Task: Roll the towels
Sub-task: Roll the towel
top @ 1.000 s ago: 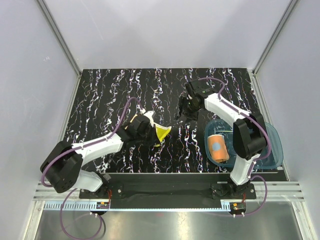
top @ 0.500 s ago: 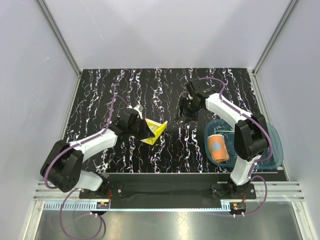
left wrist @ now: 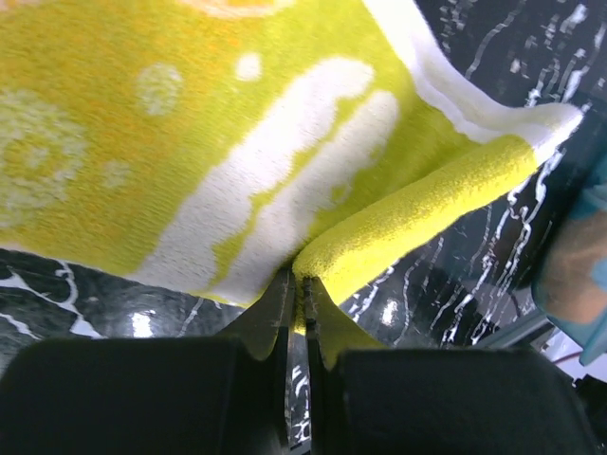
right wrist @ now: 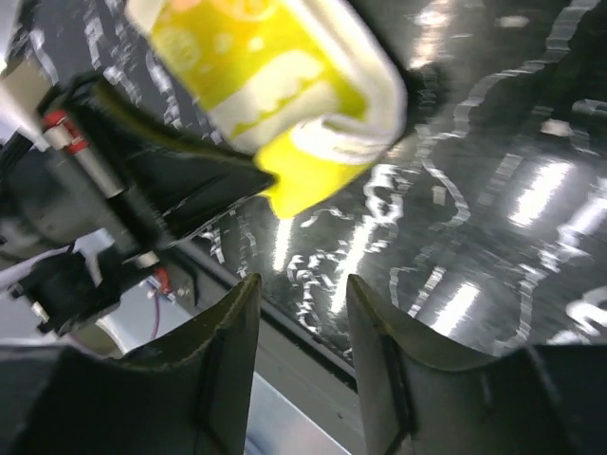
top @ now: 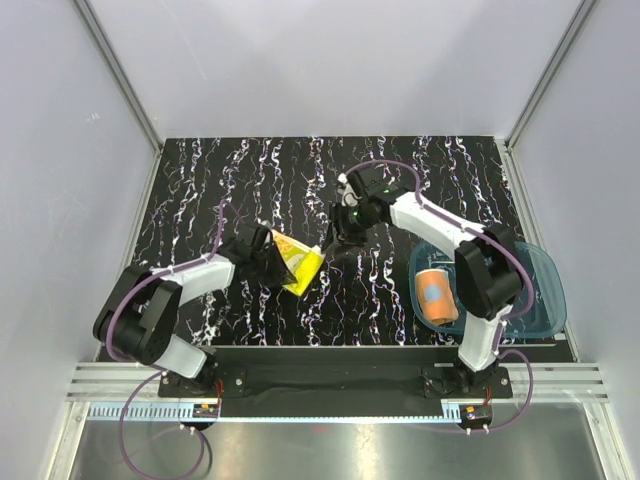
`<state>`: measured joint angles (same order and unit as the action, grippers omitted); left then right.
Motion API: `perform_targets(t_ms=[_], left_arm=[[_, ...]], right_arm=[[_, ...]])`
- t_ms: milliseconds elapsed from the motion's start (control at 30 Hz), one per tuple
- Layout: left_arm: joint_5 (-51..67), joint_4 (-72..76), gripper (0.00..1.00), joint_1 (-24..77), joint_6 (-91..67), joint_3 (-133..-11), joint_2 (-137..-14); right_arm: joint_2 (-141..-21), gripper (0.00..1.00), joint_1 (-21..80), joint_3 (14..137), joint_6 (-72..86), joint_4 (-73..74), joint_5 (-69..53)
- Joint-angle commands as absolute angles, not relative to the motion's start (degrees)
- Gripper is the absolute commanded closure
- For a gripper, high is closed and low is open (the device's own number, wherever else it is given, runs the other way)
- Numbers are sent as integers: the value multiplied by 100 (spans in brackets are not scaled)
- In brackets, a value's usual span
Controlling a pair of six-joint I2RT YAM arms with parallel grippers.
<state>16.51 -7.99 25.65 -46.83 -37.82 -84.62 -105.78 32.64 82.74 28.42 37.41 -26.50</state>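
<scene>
The yellow towel (top: 296, 260) with its white-and-yellow pattern lies partly folded on the black marbled table, left of centre. My left gripper (top: 272, 256) is shut on its edge; in the left wrist view the towel (left wrist: 237, 142) fills the top and the jaws pinch a yellow fold. My right gripper (top: 345, 228) is open and empty, a little right of and behind the towel; its wrist view shows the towel (right wrist: 285, 85) ahead of the spread fingers (right wrist: 228, 351). The orange dotted towel (top: 436, 295) lies rolled in the blue tray (top: 535, 295).
The translucent blue tray sits at the table's right front, beside the right arm's base. Grey walls with metal rails (top: 120, 75) enclose the table. The table's front edge (top: 330, 352) runs just ahead of both arm bases.
My left gripper has moved left and down and turned with the yellow towel, which now lies partly folded on the table. My right gripper has moved left, toward the towel.
</scene>
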Motion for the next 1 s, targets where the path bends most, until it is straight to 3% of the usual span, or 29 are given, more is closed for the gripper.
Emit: perform_targets(t_ms=[0, 200, 867, 967], left_arm=[[1749, -914, 100, 2470, -4650, -3867, -8596], [1644, -1133, 100, 2417, -4474, -4060, -8736], [1257, -1792, 100, 2417, -4245, -4219, -8754], [1073, -1968, 95, 2417, -4254, -4175, -8605]], right_arm=[[-10906, 53, 3453, 8534, 2751, 3217, -3392], [-11504, 64, 3665, 8903, 2812, 3015, -3761], [-12999, 76, 3639, 9396, 2936, 3208, -2637], [-13060, 76, 3639, 9369, 2874, 3199, -2619]])
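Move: My half-open right hand is going for the yellow towel's folded end, about 6 cm to its left, 1 cm ahead and some 10 cm below. The left gripper, shut on that end, is roughly 10 cm left and 3 cm nearer the base, 8 cm lower. The towel's far corner lies about 14 cm left and 8 cm ahead. From my left hand, the fold to be gripped is some 4 cm right and 4 cm ahead. I swing my right hand left about 7 cm over the towel's folded end, then drop almost straight down, some 10 cm in all, narrowing the fingers from half open to a quarter, until their tips straddle the fold beside my left gripper. My left hand keeps its pinch on the towel and settles about 1 cm lower. ##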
